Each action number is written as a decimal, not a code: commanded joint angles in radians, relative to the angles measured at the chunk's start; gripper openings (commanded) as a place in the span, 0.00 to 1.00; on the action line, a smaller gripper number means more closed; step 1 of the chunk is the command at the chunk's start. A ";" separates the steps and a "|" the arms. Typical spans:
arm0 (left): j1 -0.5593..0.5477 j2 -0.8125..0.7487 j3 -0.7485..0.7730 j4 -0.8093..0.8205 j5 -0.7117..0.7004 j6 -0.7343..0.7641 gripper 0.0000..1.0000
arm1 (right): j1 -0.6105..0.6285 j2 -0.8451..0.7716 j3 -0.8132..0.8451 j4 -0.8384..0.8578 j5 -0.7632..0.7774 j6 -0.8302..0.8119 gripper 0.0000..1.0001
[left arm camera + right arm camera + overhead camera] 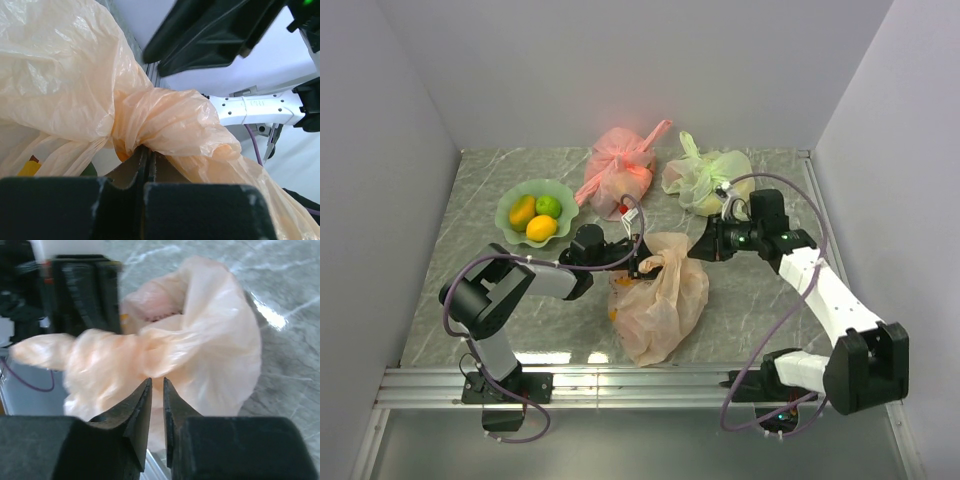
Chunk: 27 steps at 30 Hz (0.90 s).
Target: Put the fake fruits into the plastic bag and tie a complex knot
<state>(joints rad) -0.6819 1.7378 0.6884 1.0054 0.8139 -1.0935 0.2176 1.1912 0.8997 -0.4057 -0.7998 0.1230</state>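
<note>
The pale orange plastic bag (660,295) lies in the middle of the table, with fake fruits showing dimly through it (614,312). Three more fake fruits (541,228) sit in the green dish. My left gripper (638,263) is shut on the bag's twisted neck (170,120), with plastic pinched at its tips (145,149). From the right, my right gripper (698,248) points at the same bunched twist (125,352). Its jaws stand a narrow gap apart (157,382), tips against the plastic, nothing clearly clamped. A handle end (35,350) sticks out to the left.
A pale green scalloped dish (506,222) stands at the back left. A pink-red tied bag (620,170) and a light green tied bag (705,178) lie behind the orange bag. White walls close in both sides, and a metal rail (620,380) runs along the near edge.
</note>
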 commanded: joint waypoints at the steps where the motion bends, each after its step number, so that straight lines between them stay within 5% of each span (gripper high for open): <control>1: 0.004 -0.038 0.002 0.041 0.011 0.026 0.00 | 0.035 0.039 -0.013 0.045 0.007 -0.014 0.27; 5: 0.004 -0.018 0.011 0.035 0.007 0.030 0.00 | 0.106 0.031 -0.034 0.039 -0.073 -0.013 0.57; 8: 0.004 -0.001 0.022 0.067 0.007 0.012 0.00 | 0.169 0.038 -0.045 0.048 -0.076 0.001 0.69; 19: -0.005 0.035 0.060 0.249 0.057 -0.098 0.00 | 0.224 0.165 -0.028 0.189 -0.105 0.153 0.73; 27: -0.025 0.032 0.030 0.210 0.018 -0.060 0.00 | 0.247 0.216 0.024 0.307 -0.176 0.257 0.74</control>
<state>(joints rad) -0.6792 1.7863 0.6979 1.1198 0.8268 -1.1641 0.4374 1.4014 0.8719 -0.2276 -0.9504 0.3107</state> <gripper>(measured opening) 0.023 0.743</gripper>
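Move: The twisted neck of the orange plastic bag, still pinched at its base by my left fingers, stands about 9 cm to the left of my right hand, 4 cm back and 4 cm lower. The bag's fruit-filled body hangs some 13 cm back, 9 cm left and 12 cm below; the green bag lies about 17 cm ahead, 4 cm right and 14 cm down. From my left hand the neck is right at the fingertips, about 2 cm to the right and 3 cm up, level fore and aft. I spread my nearly shut right fingers wide and bring them in around the twisted neck, first dipping and sweeping back and left together, then going on mostly left: about 8 cm left, 4 back and 3 down in all. The wrist swings counter-clockwise and tips over by some 20 degrees on the way. My left hand keeps its pinch at the neck's base, nearly still. ##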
